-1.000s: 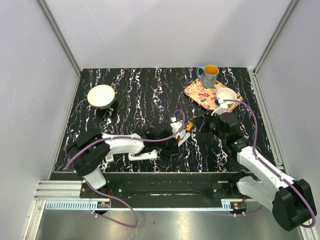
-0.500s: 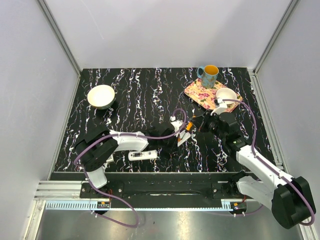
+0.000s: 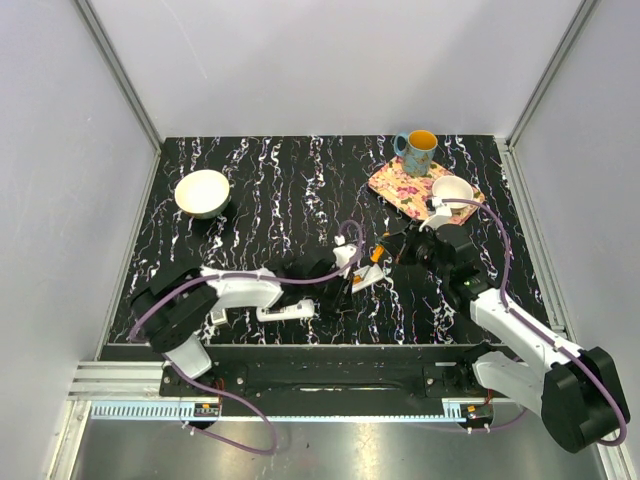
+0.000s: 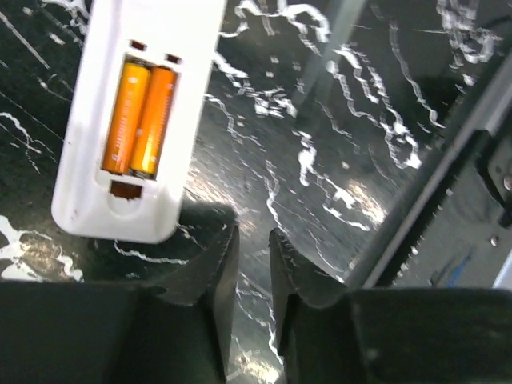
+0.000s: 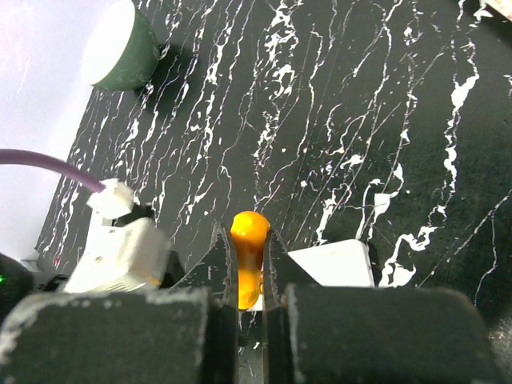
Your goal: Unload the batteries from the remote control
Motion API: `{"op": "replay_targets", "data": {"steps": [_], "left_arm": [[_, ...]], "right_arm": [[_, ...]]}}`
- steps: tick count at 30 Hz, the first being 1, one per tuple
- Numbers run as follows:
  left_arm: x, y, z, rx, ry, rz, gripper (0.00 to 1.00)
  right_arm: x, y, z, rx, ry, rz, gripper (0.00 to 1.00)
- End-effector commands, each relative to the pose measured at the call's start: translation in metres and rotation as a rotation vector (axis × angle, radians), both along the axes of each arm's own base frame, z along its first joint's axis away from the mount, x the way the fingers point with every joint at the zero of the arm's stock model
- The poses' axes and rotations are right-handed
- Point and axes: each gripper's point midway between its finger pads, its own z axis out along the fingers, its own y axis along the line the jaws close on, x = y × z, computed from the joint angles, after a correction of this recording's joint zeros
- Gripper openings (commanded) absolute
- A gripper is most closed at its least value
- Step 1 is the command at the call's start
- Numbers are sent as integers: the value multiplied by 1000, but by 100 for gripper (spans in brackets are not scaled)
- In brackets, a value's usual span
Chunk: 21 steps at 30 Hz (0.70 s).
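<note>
A white remote control (image 4: pixel 192 80) lies face down on the black marbled table, its compartment open with two orange batteries (image 4: pixel 140 120) side by side inside. My left gripper (image 4: pixel 253 240) sits just off the remote's near end, jaws a narrow gap apart with nothing between them. From above, the left gripper (image 3: pixel 345 285) is beside the remote (image 3: pixel 368 277) at mid-table. My right gripper (image 5: pixel 244 232) is shut on an orange handle (image 5: pixel 249 248), held above the white remote (image 5: pixel 332 262). From above, the right gripper (image 3: pixel 385 250) hovers just right of the remote.
A second white remote (image 3: pixel 285 312) lies near the front edge by the left arm. A white bowl (image 3: pixel 202 192) stands at the back left. A floral mat (image 3: pixel 400 185), a mug (image 3: pixel 418 150) and a white cup (image 3: pixel 452 190) stand at the back right.
My left gripper has parted its jaws slightly and drawn back left from the remote's end. The right gripper keeps its hold on the orange handle, hardly moved.
</note>
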Motion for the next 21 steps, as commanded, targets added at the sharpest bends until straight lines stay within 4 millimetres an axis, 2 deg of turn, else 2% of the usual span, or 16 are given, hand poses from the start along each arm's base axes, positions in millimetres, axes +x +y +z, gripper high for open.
{"op": "replay_targets", "data": {"steps": [1, 3, 4, 7, 11, 14, 19, 21], "left_arm": [[1, -17, 78, -251, -142, -66, 33], [1, -12, 100, -308, -183, -76, 45], [3, -10, 108, -326, -199, -72, 59], [10, 1, 126, -358, -242, -41, 72], [25, 18, 125, -336, -244, 20, 73], [30, 22, 121, -324, -230, 39, 74], [34, 18, 113, -308, -220, 24, 74], [37, 7, 117, -320, -218, -12, 76]], "right_arm": [[1, 6, 17, 19, -87, 48, 0], [1, 6, 20, 21, -104, 56, 0], [0, 8, 20, 18, -109, 66, 0], [3, 9, 22, 9, -127, 76, 0], [7, 11, 19, 2, -136, 85, 0], [8, 13, 16, -1, -143, 91, 0], [8, 15, 11, -19, -152, 117, 0], [0, 25, 14, 2, -159, 189, 0]]}}
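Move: The remote with the two orange batteries lies about 8 cm ahead of the left hand and 4 cm to its right, 2 cm below the fingertips. The screwdriver in the right hand hangs some 11 cm ahead of the left hand, 9 cm right and 9 cm higher; the other white remote lies 17 cm to the left and 2 cm back. From the right hand, the battery remote is roughly 3 cm back, 6 cm left and 15 cm below. Touching nothing, the left hand climbs quickly off the table beside the remote, about 12 cm up and then sinking back a little, easing some 3 cm forward and 2 or 3 cm left on the way. Its nearly shut fingers spread to about three-quarters open and tip up some 20 degrees towards level. The right hand keeps its pinch on the orange screwdriver. ##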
